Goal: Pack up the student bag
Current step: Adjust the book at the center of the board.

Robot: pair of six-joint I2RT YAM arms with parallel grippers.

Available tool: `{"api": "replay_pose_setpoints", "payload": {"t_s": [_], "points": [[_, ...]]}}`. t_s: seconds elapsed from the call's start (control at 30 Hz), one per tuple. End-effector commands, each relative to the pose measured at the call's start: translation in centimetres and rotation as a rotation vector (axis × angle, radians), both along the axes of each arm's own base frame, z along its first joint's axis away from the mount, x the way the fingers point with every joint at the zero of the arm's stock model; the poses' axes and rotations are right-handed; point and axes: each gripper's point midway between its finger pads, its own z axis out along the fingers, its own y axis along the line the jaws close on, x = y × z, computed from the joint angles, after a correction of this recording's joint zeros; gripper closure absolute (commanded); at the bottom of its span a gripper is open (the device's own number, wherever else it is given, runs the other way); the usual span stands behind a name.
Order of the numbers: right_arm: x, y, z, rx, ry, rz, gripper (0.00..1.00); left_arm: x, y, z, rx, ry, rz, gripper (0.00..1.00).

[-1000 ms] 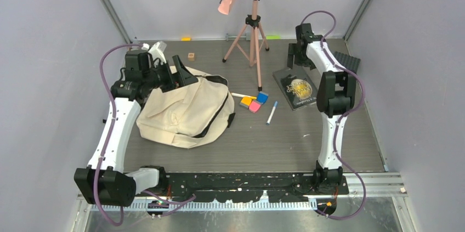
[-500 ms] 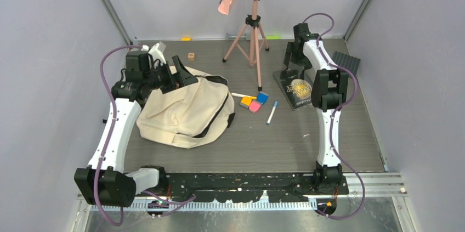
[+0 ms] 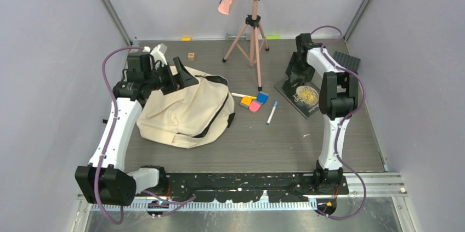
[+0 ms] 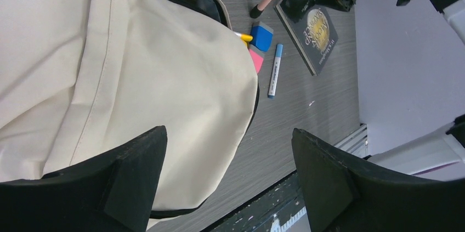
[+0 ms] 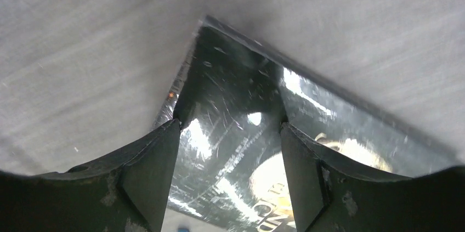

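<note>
The student bag, a large beige backpack with black trim, lies flat at the table's left; it also fills the left half of the left wrist view. My left gripper hovers over the bag's far edge, open and empty. A black book with a gold emblem lies at the right. My right gripper is down on the book's far corner. Its jaws stand apart, tips against the glossy cover, with the book's corner just beyond them.
Between bag and book lie an orange block, a blue block, a pink block and a blue marker. A pink tripod stands at the back centre. A small wooden cube and a dark ribbed pad sit near the back.
My right gripper came down onto the book's far corner and its jaws narrowed a little. The book swivelled and slid to the right. The left arm barely moved.
</note>
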Motion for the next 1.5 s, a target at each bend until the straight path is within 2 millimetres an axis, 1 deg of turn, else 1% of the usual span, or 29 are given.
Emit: {"api": "replay_pose_setpoints", "payload": {"t_s": [0.0,0.03,0.07,0.1,0.13,0.17,0.2,0.23,0.3,0.33,0.43,0.53,0.63,0.67,0.7,0.77,0.8,0.83,0.87,0.9,0.93,0.97,1.0,1.03,1.17,1.27,1.37,1.43,1.47], "points": [[-6.5,0.6,-0.9,0.038,0.139,-0.104,0.28,0.0,-0.5,0.4,-0.010,-0.023,-0.038,0.14],[-7.8,0.7,-1.6,0.032,0.163,-0.125,0.28,-0.1,-0.5,0.3,-0.009,-0.022,-0.039,0.14],[-7.9,0.7,-0.6,0.035,0.132,-0.133,0.28,-0.1,-0.5,0.2,-0.009,-0.020,-0.040,0.14],[-9.2,0.7,-1.2,0.028,0.153,-0.152,0.28,-0.3,-0.6,0.1,-0.010,-0.016,-0.042,0.14],[-9.5,0.8,-0.3,0.030,0.129,-0.158,0.28,-0.4,-0.6,0.0,-0.009,-0.014,-0.042,0.14],[-10.6,0.9,-0.7,0.018,0.143,-0.171,0.28,-0.5,-0.6,-0.1,-0.010,-0.011,-0.041,0.14],[-10.9,1.0,0.3,0.018,0.118,-0.173,0.28,-0.6,-0.6,-0.1,-0.010,-0.010,-0.039,0.14],[-12.0,1.4,-0.1,0.011,0.132,-0.173,0.28,-0.8,-0.6,-0.2,-0.008,-0.009,-0.038,0.14],[-12.7,2.1,1.6,0.020,0.080,-0.162,0.27,-1.0,-0.7,-0.2,-0.006,-0.010,-0.033,0.15],[-13.0,2.3,1.7,0.020,0.076,-0.157,0.27,-1.1,-0.6,-0.3,-0.005,-0.011,-0.032,0.15],[-12.2,1.4,4.1,-0.001,0.019,-0.143,0.20,-1.5,-0.7,-0.2,-0.009,-0.008,-0.031,0.15],[-11.4,-0.2,5.4,-0.045,-0.001,-0.099,0.10,-1.7,-0.6,0.0,-0.008,-0.013,-0.030,0.15],[-10.4,-1.8,5.7,-0.028,-0.008,-0.082,0.05,-1.8,-0.6,0.4,-0.008,-0.028,-0.027,0.15],[-10.2,-3.0,5.9,-0.022,-0.011,-0.097,0.04,-1.9,-0.5,0.5,-0.007,-0.033,-0.024,0.14],[-10.0,-3.9,5.8,-0.019,-0.009,-0.111,0.04,-2.0,-0.5,0.6,-0.006,-0.038,-0.022,0.14],[-9.9,-6.9,5.7,-0.020,-0.002,-0.176,0.03,-2.3,-0.3,0.7,-0.002,-0.045,-0.013,0.14],[-9.7,-7.6,5.4,-0.021,0.006,-0.190,0.03,-2.4,-0.3,0.7,-0.001,-0.045,-0.011,0.13],[-9.5,-8.9,5.5,-0.014,0.003,-0.218,0.03,-2.6,-0.2,0.6,0.000,-0.045,-0.007,0.13],[-9.5,-9.4,4.8,-0.010,0.023,-0.229,0.03,-2.8,-0.1,0.5,0.002,-0.043,-0.003,0.13],[-9.3,-10.5,4.6,-0.005,0.027,-0.248,0.03,-3.1,-0.1,0.5,0.003,-0.046,0.001,0.13],[-9.4,-10.9,3.9,-0.003,0.050,-0.254,0.03,-3.3,0.0,0.4,0.006,-0.046,0.006,0.13],[-9.2,-11.8,4.0,-0.005,0.048,-0.267,0.03,-3.5,0.1,0.2,0.008,-0.045,0.008,0.13],[-9.3,-12.2,3.2,-0.006,0.075,-0.275,0.03,-3.7,0.2,0.2,0.011,-0.048,0.010,0.12],[-9.2,-13.1,3.2,-0.018,0.076,-0.291,0.03,-3.9,0.2,0.1,0.013,-0.051,0.013,0.11],[-10.2,-15.3,1.2,-0.019,0.137,-0.347,0.03,-4.6,0.6,-0.2,0.028,-0.057,0.026,0.11],[-10.3,-16.0,0.2,0.038,0.139,-0.386,0.03,-5.0,0.9,-0.4,0.042,-0.047,0.033,0.10],[-10.2,-15.5,-0.8,0.082,0.143,-0.392,0.04,-5.2,0.9,-0.5,0.044,-0.044,0.033,0.10],[-10.2,-14.9,-1.4,0.122,0.143,-0.396,0.05,-5.1,0.9,-0.5,0.042,-0.043,0.035,0.10],[-10.5,-14.2,-1.9,0.152,0.152,-0.401,0.06,-5.1,0.8,-0.5,0.040,-0.041,0.034,0.10]]}}
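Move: The book's middle lies about 7 cm back and 1 cm right of the right hand, whose fingertips already rest on its far-left part. From that hand the blue-capped marker is some 16 cm back and 12 cm left, the blue block 9 cm back and 16 cm left, the black pad 6 cm ahead and 23 cm right, all about 3 cm lower. From the left hand the book is roughly 8 cm ahead, 51 cm right and 24 cm down. Keep the right fingertips down on the book's far-left part and sweep the hand back about 13 cm, to swing that end towards the base. Then open the fingers wider, lift some 4 cm and carry the hand about 18 cm right, turning it clockwise, before lowering it at the book's far-right corner. Meanwhile draw the open left gripper back about 5 cm above the bag. ##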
